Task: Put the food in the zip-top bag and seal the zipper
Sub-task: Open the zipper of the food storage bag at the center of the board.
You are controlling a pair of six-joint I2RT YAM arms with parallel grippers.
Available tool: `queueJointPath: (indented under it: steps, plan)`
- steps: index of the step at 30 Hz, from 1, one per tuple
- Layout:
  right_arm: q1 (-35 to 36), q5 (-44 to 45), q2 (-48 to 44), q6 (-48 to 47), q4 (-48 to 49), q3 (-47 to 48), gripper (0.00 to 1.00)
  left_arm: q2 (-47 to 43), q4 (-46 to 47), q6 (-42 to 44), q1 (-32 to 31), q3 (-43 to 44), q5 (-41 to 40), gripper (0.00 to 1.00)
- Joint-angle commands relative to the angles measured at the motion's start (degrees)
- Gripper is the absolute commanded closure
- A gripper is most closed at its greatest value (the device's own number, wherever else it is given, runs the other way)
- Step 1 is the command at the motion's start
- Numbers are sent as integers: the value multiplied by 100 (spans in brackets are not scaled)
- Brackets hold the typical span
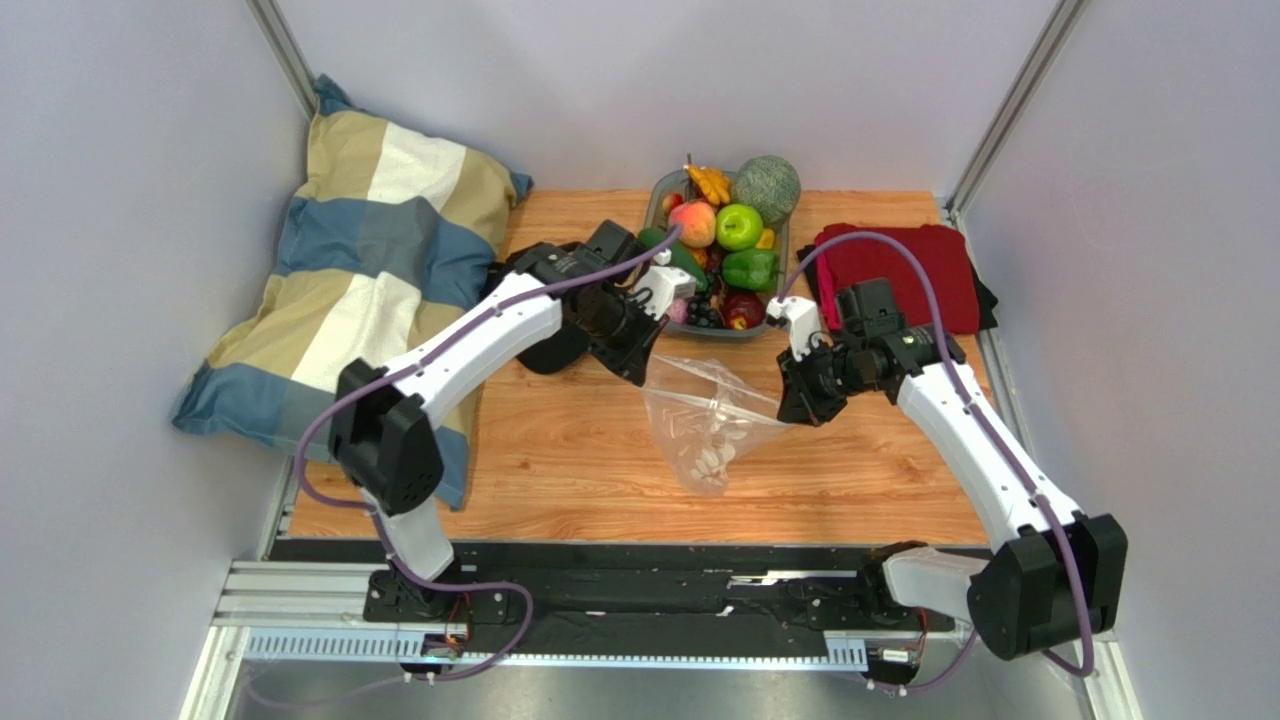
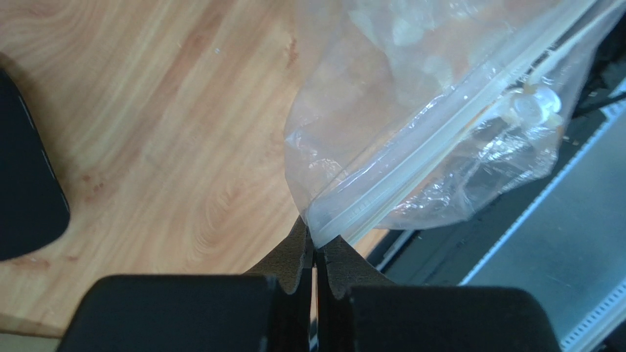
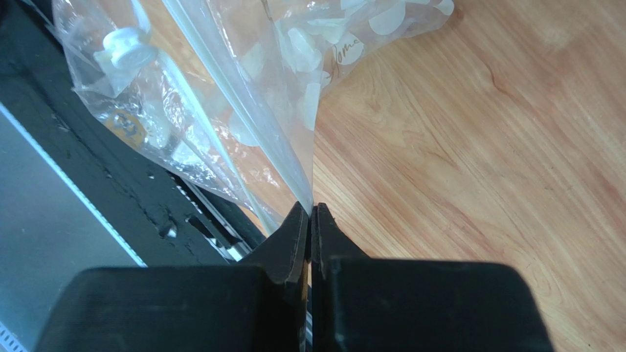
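Note:
The clear zip-top bag [image 1: 703,431] with white dots hangs stretched over the wooden table between both grippers. My left gripper [image 1: 648,360] is shut on one end of the bag's mouth; the left wrist view shows its tips [image 2: 314,240] pinching the corner where the zipper [image 2: 441,147] ends. My right gripper [image 1: 792,402] is shut on the opposite end, and the right wrist view shows its tips [image 3: 311,210] clamping the bag's edge beside the zipper [image 3: 228,95]. The food [image 1: 718,240], toy fruit and vegetables, lies in the grey tray [image 1: 663,189] behind. Whether the bag holds any food I cannot tell.
A striped pillow [image 1: 361,270] fills the left side. A red cloth [image 1: 909,270] lies at the back right on something black. A black object [image 1: 549,348] sits under the left arm. The table's front edge meets the black rail [image 1: 631,578].

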Motion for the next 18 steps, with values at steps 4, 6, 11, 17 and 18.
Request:
queueJointPath:
  steps: [4, 6, 11, 17, 18]
  plan:
    - [-94, 891, 299, -215, -18, -143, 100, 538, -87, 918, -78, 513, -869, 98]
    - [-86, 864, 325, -4, -45, -46, 100, 468, -139, 988, -61, 688, -527, 83]
    - [-121, 908, 421, 514, 69, -54, 100, -6, 70, 804, 10, 952, 229, 47]
    - [-217, 847, 606, 954, 324, -239, 100, -472, 930, 286, 273, 988, 467, 30]
    - [-235, 803, 632, 1024, 333, -239, 100, -516, 1072, 259, 317, 953, 511, 30]
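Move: Between the two hands hangs the food storage bag, its rim ends pinched by both: its middle is about 9 cm right of the left hand, 6 cm back and 7 below; from the right hand, some 10 cm left, 1 back and 6 below. From the left hand the fruit basket lies about 17 cm ahead and 9 right, and the black cap 10 ahead and 13 left, both some 11 lower. Lowering its pinched end of the bag's rim by about 4 cm and edging forward, the left hand then spreads its fingers wide to let go and rises some 10 cm, drawing forward away from the bag. The right hand keeps its pinch on the other rim end throughout, sinking about 4 cm and easing a little right while turning slightly clockwise. ##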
